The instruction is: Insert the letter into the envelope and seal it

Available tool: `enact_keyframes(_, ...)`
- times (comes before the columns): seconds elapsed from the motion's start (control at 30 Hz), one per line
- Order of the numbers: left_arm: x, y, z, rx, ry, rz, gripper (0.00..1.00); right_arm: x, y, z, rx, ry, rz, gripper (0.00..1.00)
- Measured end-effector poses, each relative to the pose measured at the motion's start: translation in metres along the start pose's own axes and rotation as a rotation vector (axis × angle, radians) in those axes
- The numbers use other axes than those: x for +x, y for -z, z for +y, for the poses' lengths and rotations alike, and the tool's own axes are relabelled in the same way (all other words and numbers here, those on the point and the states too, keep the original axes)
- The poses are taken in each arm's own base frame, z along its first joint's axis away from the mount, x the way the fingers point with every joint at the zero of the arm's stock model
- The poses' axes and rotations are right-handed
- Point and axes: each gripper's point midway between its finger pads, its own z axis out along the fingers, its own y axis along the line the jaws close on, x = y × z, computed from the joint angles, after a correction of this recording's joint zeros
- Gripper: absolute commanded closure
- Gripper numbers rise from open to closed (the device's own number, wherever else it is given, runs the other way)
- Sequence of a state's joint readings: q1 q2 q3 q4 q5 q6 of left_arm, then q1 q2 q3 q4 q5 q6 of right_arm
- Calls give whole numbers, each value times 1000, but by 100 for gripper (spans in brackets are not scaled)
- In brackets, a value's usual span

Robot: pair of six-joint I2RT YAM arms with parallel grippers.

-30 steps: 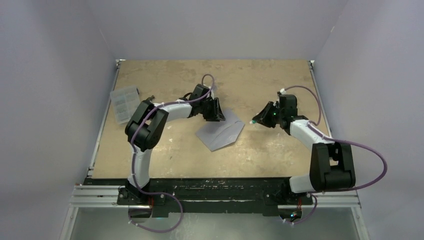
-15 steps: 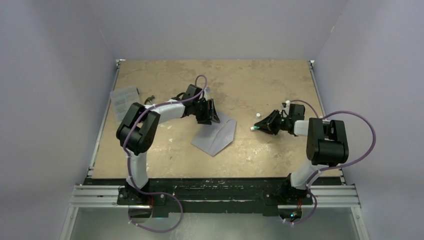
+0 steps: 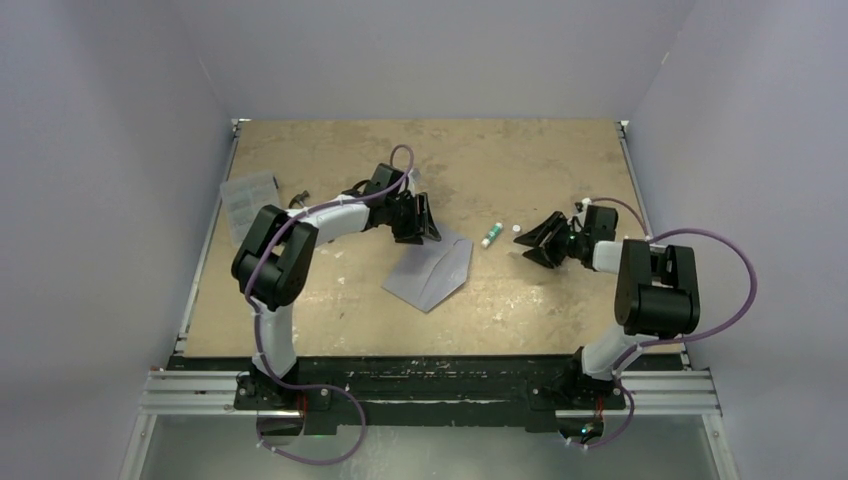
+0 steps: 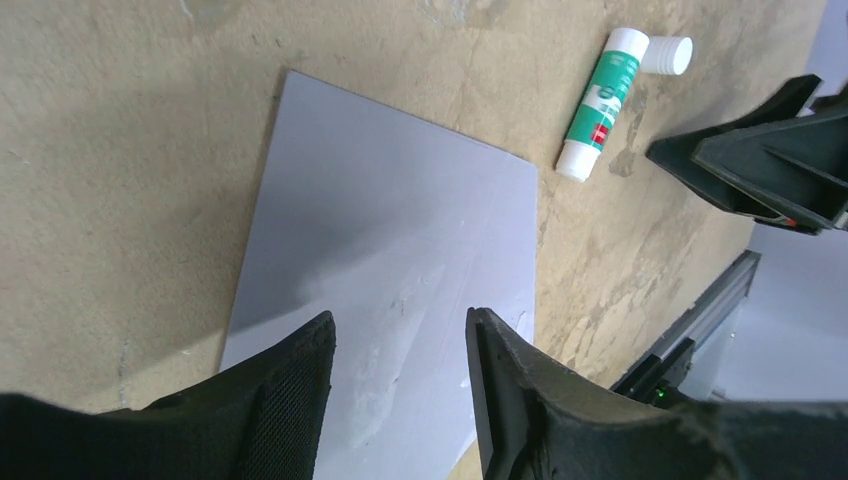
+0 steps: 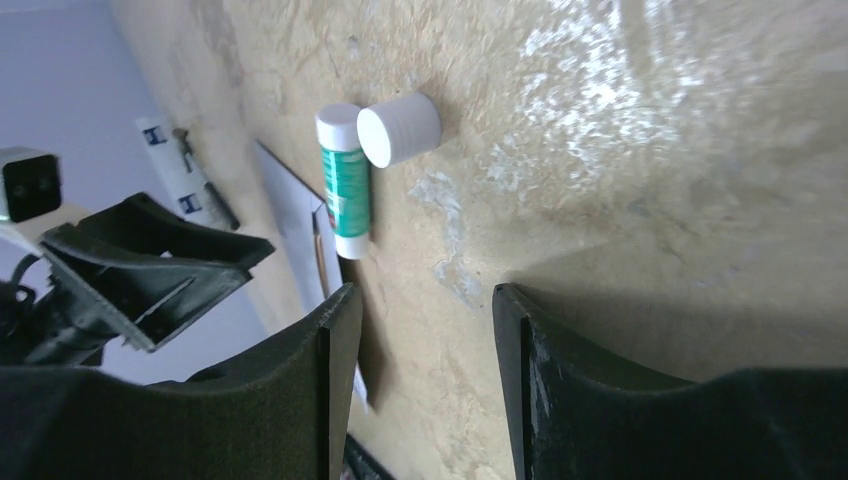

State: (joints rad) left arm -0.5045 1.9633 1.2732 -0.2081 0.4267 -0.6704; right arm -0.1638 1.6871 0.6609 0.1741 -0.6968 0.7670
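The grey-blue envelope [image 3: 430, 272] [image 4: 400, 240] lies flat in the middle of the table, and its surface shows faint smears. My left gripper [image 3: 424, 226] [image 4: 398, 320] hovers over its far edge, open, with nothing between the fingers. My right gripper [image 3: 535, 240] [image 5: 420, 292] stands open, low over bare table to the right of the envelope. Just in front of it lie a green-and-white glue stick [image 3: 490, 235] [image 5: 345, 180] [image 4: 600, 100] and its white cap [image 3: 516, 229] [image 5: 400, 128], apart from both grippers. The letter is not in view.
A clear ribbed plastic box [image 3: 248, 205] sits at the left edge of the table, with a small dark object [image 3: 298, 197] next to it. The table has raised rails along its sides and grey walls close around it.
My right gripper opened and came down lower, leaving the glue stick lying on the table beside its cap. My left gripper opened wider, and the envelope slid slightly left.
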Motion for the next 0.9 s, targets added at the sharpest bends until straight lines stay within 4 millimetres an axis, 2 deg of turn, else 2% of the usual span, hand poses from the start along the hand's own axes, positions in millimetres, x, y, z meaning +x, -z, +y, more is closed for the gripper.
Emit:
enact_keyframes(0.17,-7,2,7,-44,-22,-26,52,-11,10,-2,71,60,-74,48)
enact_keyframes(0.3,-21,6,15,-96,-42,-92,52,-14,14,8,78,140,-102,49)
enact_keyframes(0.43,-59,-1,16,-120,-81,-201,49,-11,14,28,76,232,-123,49)
enact_keyframes(0.53,-101,-24,8,-104,-118,-281,46,-10,17,43,65,295,-145,48)
enact_keyframes(0.6,-115,-41,10,-91,-134,-305,45,-11,21,50,63,328,-161,48)
enact_keyframes(0.67,-113,-54,18,-90,-132,-291,45,-13,25,52,73,351,-177,48)
enact_keyframes(0.77,-119,-59,12,-43,-148,-306,46,-12,31,50,99,372,-182,48)
enact_keyframes(0.9,-116,-63,6,6,-158,-303,54,-9,37,47,120,386,-178,48)
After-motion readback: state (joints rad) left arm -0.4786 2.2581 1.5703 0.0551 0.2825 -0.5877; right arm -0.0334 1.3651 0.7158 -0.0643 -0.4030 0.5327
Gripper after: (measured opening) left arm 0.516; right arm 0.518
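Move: The glue stick lies on the table about 15 cm to the left hand's right, 2 cm ahead and 4 cm below. Its cap is some 5 cm farther right and 2 cm farther out; the envelope's middle is 7 cm back of the left hand and roughly 1 cm right, 4 cm down. From the right hand, the glue stick is about 8 cm left, 3 cm ahead and 2 cm below. Left hand, still open, swings about 13 cm forward towards the glue stick as the open right rises 6 cm. ##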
